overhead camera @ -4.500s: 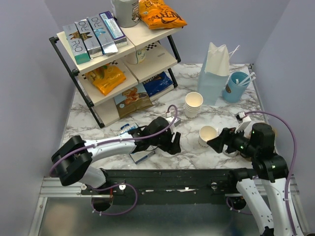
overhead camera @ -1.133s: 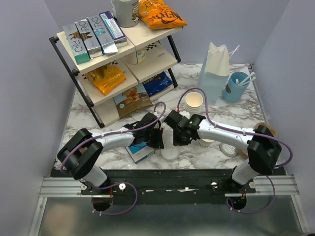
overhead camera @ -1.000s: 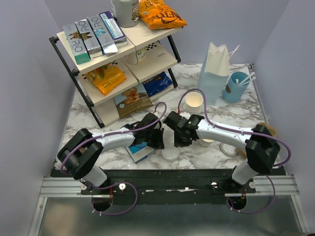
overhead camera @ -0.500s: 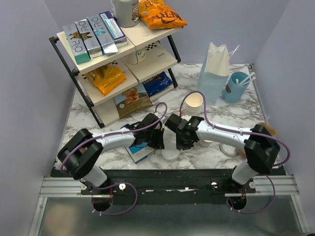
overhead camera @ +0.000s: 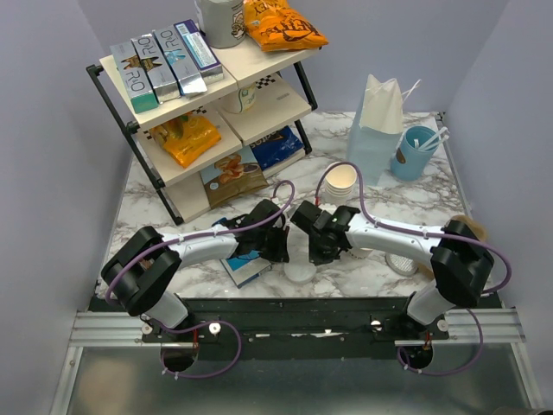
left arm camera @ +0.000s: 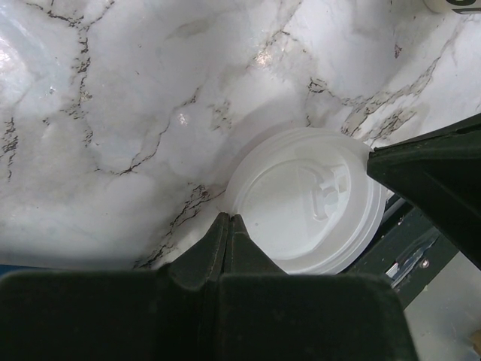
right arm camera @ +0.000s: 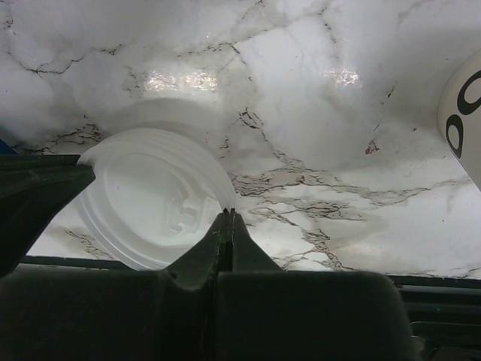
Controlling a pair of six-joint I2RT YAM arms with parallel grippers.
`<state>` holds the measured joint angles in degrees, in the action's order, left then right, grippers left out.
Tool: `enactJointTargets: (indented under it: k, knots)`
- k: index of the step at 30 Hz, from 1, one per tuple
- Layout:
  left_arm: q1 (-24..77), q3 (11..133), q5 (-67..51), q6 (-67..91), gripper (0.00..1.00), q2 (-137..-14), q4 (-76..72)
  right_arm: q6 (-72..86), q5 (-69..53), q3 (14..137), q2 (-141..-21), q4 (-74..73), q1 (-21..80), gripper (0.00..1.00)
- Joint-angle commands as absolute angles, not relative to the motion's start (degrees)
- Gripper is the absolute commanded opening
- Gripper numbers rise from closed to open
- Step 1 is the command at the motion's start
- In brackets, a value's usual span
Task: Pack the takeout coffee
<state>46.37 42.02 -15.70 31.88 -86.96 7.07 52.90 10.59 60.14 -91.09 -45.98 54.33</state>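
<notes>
A flat white plastic sip lid [overhead camera: 300,272] hangs just above the marble near the table's front edge, between my two arms. My left gripper [overhead camera: 287,256] is shut on its left rim, and my right gripper [overhead camera: 317,257] is shut on its right rim. In the left wrist view the closed tips [left arm camera: 229,216] pinch the lid [left arm camera: 308,203] at its edge. The right wrist view shows the same, with the tips [right arm camera: 229,213] on the lid [right arm camera: 150,199]. A lidless cream cup [right arm camera: 464,113] stands to the right, mostly hidden behind my right arm in the top view. No lidded takeout coffee is in view.
A stack of lidless cups [overhead camera: 340,180] stands behind the grippers. A blue bag [overhead camera: 375,130] and a blue tub of stirrers [overhead camera: 416,151] sit at the back right. A shelf rack of snacks [overhead camera: 207,112] fills the back left. A blue box [overhead camera: 244,266] lies under my left arm.
My right gripper has closed on the lid's right rim; half a second ago it stood partly open beside it. The left gripper and the lid have barely moved.
</notes>
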Motion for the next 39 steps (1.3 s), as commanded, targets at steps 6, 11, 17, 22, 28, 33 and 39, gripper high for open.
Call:
enactJointTargets:
  k: [6, 11, 17, 22, 28, 33, 39]
  knots:
    - [47.37, 42.71, -13.97, 31.11, 0.0, -86.66, 8.96, 51.16, 10.99, 60.47, -85.79, -44.04, 54.75, 0.01]
    - [47.46, 42.54, -14.24, 31.2, 0.0, -85.87, 8.7, 48.69, 10.02, 60.29, -83.59, -40.35, 55.2, 0.01]
    - [47.55, 42.36, -14.33, 31.55, 0.0, -84.64, 8.61, 48.78, 9.93, 61.08, -84.55, -41.66, 55.2, 0.01]
    - [47.55, 42.19, -14.15, 31.64, 0.04, -82.45, 8.62, 50.27, 11.16, 60.82, -84.46, -43.59, 55.28, 0.01]
    - [47.55, 41.92, -13.1, 31.82, 0.03, -82.61, 8.96, 52.21, 11.43, 60.03, -85.25, -45.7, 55.28, 0.17]
    - [47.55, 41.92, -13.01, 31.99, 0.0, -83.58, 8.97, 53.26, 10.63, 59.41, -85.78, -44.74, 55.28, 0.36]
    - [47.55, 41.92, -14.76, 32.43, 0.0, -84.37, 8.35, 53.96, 11.42, 59.85, -86.04, -46.92, 55.2, 0.4]
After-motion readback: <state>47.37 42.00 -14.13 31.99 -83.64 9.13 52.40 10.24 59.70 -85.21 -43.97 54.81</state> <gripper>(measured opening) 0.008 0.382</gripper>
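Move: Near the table's front edge, the white lid's middle lies about 4 cm left of the right hand and 1 cm back, slightly below its shut tips. From the left hand, shut on the lid's left rim, that middle is some 4 cm right, 2 cm back. A single cup stands about 14 cm right of the right hand and 6 cm ahead; the cup stack is 7 cm right, 20 cm ahead. The blue box sits 11 cm left of the left hand, 2 cm ahead. Rising about 3.5 cm from the lid's right rim, the right hand drifts a little left and rolls under 10 degrees, its left side up. It then sinks slightly and shifts half a centimetre right while its fingers open roughly a third, over that rim. Meanwhile the left hand keeps its pinch on the left rim, edging back slightly before lifting about 1.5 cm. ##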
